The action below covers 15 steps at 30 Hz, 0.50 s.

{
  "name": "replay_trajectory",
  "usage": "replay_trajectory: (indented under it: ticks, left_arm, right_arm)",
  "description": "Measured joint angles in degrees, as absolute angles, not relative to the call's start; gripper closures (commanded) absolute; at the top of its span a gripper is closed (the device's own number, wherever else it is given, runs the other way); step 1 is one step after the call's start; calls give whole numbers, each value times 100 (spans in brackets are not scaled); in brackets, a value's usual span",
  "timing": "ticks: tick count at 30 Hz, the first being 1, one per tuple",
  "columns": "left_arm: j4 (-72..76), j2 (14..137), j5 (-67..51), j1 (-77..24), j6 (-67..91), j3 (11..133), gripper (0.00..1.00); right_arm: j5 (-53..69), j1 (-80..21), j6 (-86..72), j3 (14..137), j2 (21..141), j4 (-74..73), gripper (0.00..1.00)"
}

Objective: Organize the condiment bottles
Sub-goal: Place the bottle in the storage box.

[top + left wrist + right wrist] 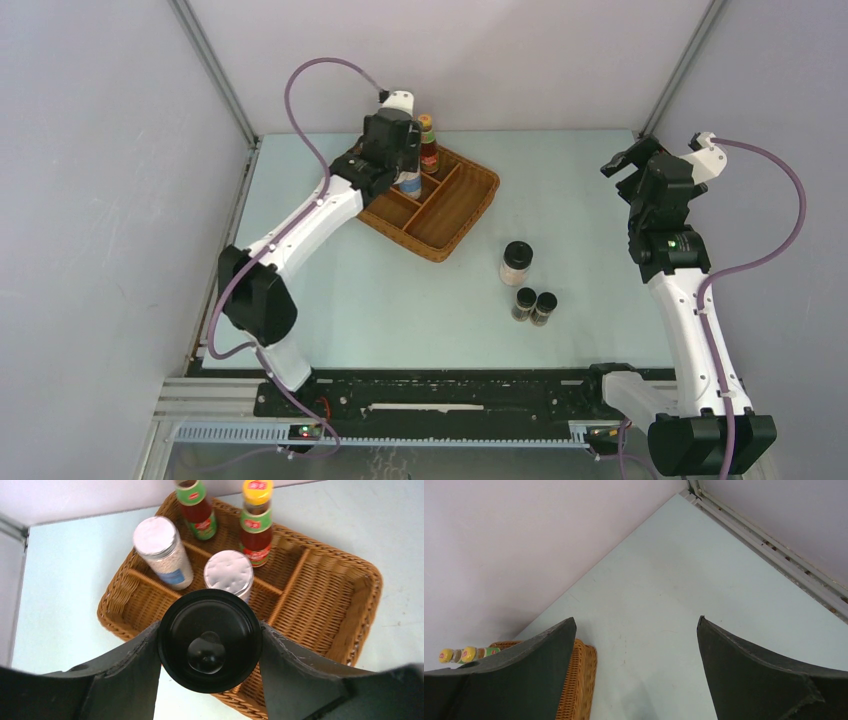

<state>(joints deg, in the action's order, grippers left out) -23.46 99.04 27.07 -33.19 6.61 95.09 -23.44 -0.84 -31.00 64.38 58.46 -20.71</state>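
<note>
My left gripper (210, 630) is shut on a black-capped shaker (210, 652), holding it over the near edge of the brown wicker tray (370, 580). Two silver-lidded jars (162, 550) (229, 572) stand in the tray just beyond it, and two red-brown sauce bottles, both yellow-capped (256, 515), stand at the back. In the top view the left gripper (392, 150) hides the held shaker. On the table stand a second shaker (516, 263) and two dark vials (524, 303) (544, 308). My right gripper (625, 160) hangs open and empty at the far right.
The tray's long right-hand compartments (450, 205) hold nothing. The right wrist view shows the right gripper (636, 625) over bare table, a tray corner (581, 680) at lower left, and the wall rail (774, 555) at the table's far corner.
</note>
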Motion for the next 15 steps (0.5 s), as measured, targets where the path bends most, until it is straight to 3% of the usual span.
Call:
replay_trajectory:
  ticks: [15]
  left_arm:
    - [-2298,9513,2858,-2486,1455,8820,100]
  right_arm:
    - [-2344,-84,-3098,6438,5846,-2071,0]
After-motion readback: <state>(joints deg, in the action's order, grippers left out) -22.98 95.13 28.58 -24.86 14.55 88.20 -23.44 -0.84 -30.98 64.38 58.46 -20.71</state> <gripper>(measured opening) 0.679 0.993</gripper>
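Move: The left hand already holds the black-lidded bottle over the storage box; the free left end of the box's front row lies about 13 cm to its left, 7 cm ahead and 17 cm below. The near white-lidded jar stands some 8 cm ahead and 2 cm right, the far one about 12 cm ahead and 6 cm left, both roughly 14 cm below. From the right hand, that free end is some 56 cm left, 18 cm ahead and 22 cm below. Carry the black-lidded bottle left above the storage box with the left gripper, about 8 cm, towards the free left end of the front row, easing off in speed and sinking only slightly. Turn the hand some 15 degrees counter-clockwise on the way and keep the fingers' grip under the lid unchanged. ##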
